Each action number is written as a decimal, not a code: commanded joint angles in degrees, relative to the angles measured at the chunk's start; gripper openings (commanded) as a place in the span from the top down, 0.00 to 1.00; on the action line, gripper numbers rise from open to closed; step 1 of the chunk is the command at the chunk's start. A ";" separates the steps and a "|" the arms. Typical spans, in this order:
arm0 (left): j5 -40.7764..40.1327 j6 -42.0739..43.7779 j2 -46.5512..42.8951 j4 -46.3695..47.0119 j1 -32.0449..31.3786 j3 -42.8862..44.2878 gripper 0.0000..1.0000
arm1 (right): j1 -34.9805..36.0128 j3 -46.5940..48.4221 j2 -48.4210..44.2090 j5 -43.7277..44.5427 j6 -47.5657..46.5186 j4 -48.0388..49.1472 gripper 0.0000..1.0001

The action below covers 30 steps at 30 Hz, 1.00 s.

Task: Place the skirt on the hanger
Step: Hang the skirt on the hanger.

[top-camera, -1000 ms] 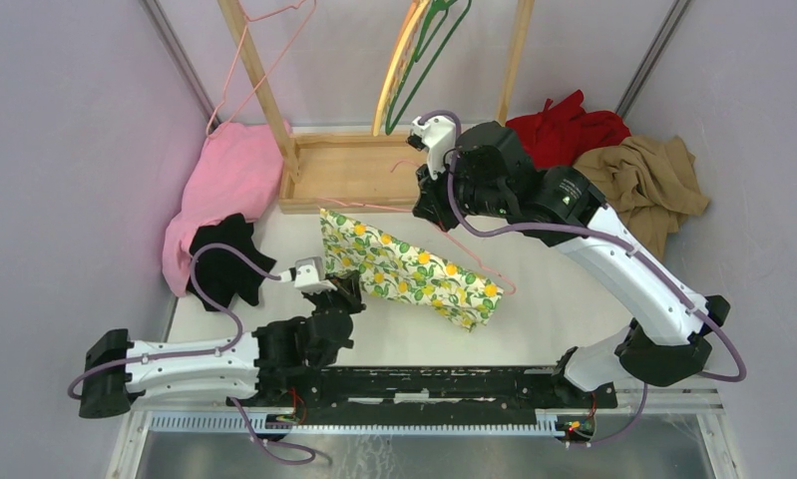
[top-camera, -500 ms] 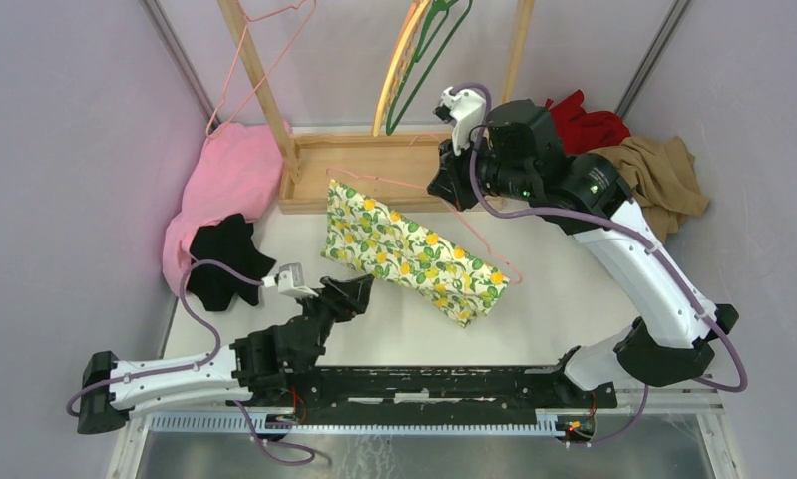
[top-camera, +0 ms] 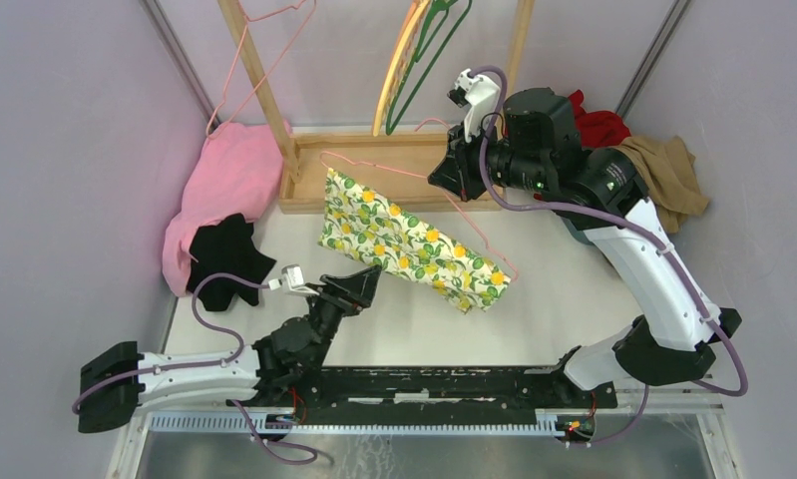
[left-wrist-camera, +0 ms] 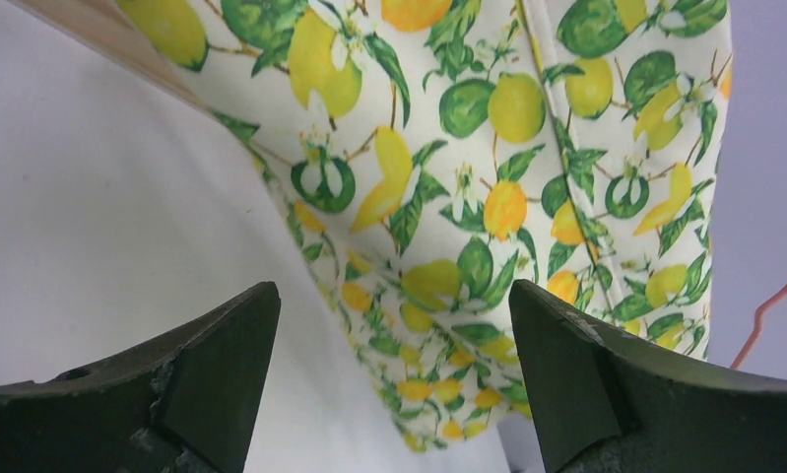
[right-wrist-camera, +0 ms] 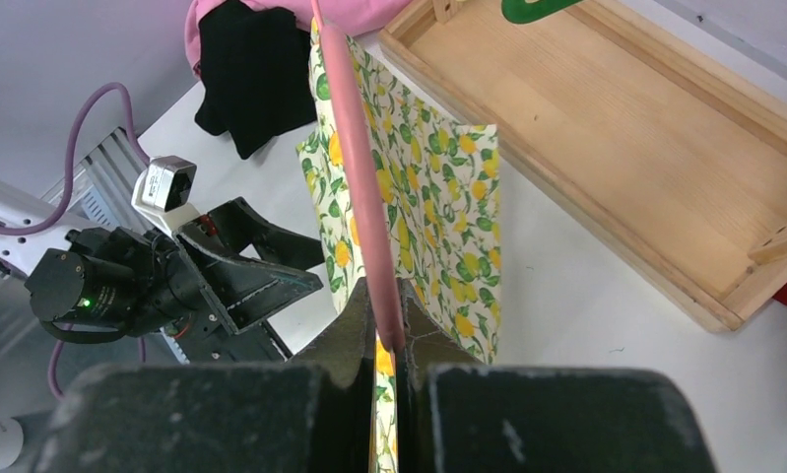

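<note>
The lemon-print skirt (top-camera: 404, 244) hangs along the thin pink hanger (top-camera: 384, 168), slanting from the wooden tray down toward the table's middle. My right gripper (top-camera: 452, 176) is shut on the hanger (right-wrist-camera: 355, 148), whose pink wire runs out from between the closed jaws (right-wrist-camera: 397, 340), with the skirt (right-wrist-camera: 438, 207) draped below it. My left gripper (top-camera: 362, 284) is open just in front of the skirt's near edge and holds nothing. In the left wrist view the skirt (left-wrist-camera: 468, 197) fills the space beyond the spread fingers (left-wrist-camera: 394, 330), not touching them.
A wooden tray (top-camera: 359, 170) forms the base of a rack carrying a green hanger (top-camera: 424, 60), an orange-yellow one and another pink one (top-camera: 239, 70). Pink (top-camera: 229, 180) and black (top-camera: 224, 261) garments lie at the left. Red (top-camera: 598, 125) and tan (top-camera: 668, 165) garments lie at the back right.
My left gripper opened, let go of the skirt and drew back a little. My right arm lifted the hanger and skirt up and toward the back right.
</note>
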 commanded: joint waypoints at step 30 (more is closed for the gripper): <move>4.05 -3.59 7.85 -4.36 12.74 12.17 0.82 | -0.88 0.15 -2.36 -0.85 0.74 2.69 0.99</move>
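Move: The skirt hangs from the pink hanger held by the right hand; its nearest fold lies about 4 cm ahead of the open left hand, level sideways and some 3 cm higher. The hanger's left end is roughly 11 cm ahead, 7 cm left and 14 cm above the left hand; the wooden tray's middle is about 21 cm ahead, 3 cm right and 17 cm below. From the right hand, that fold is some 12 cm left, 3 cm back and 21 cm below. The skirt's near fold is met by the left hand coming forward about 5 cm, first almost level, then also rising some 3 cm. During the rise its wide-open fingers close and pinch the cloth between their tips, the wrist turning slightly counter-clockwise. The right hand stays almost in place and keeps its grip on the hanger. ##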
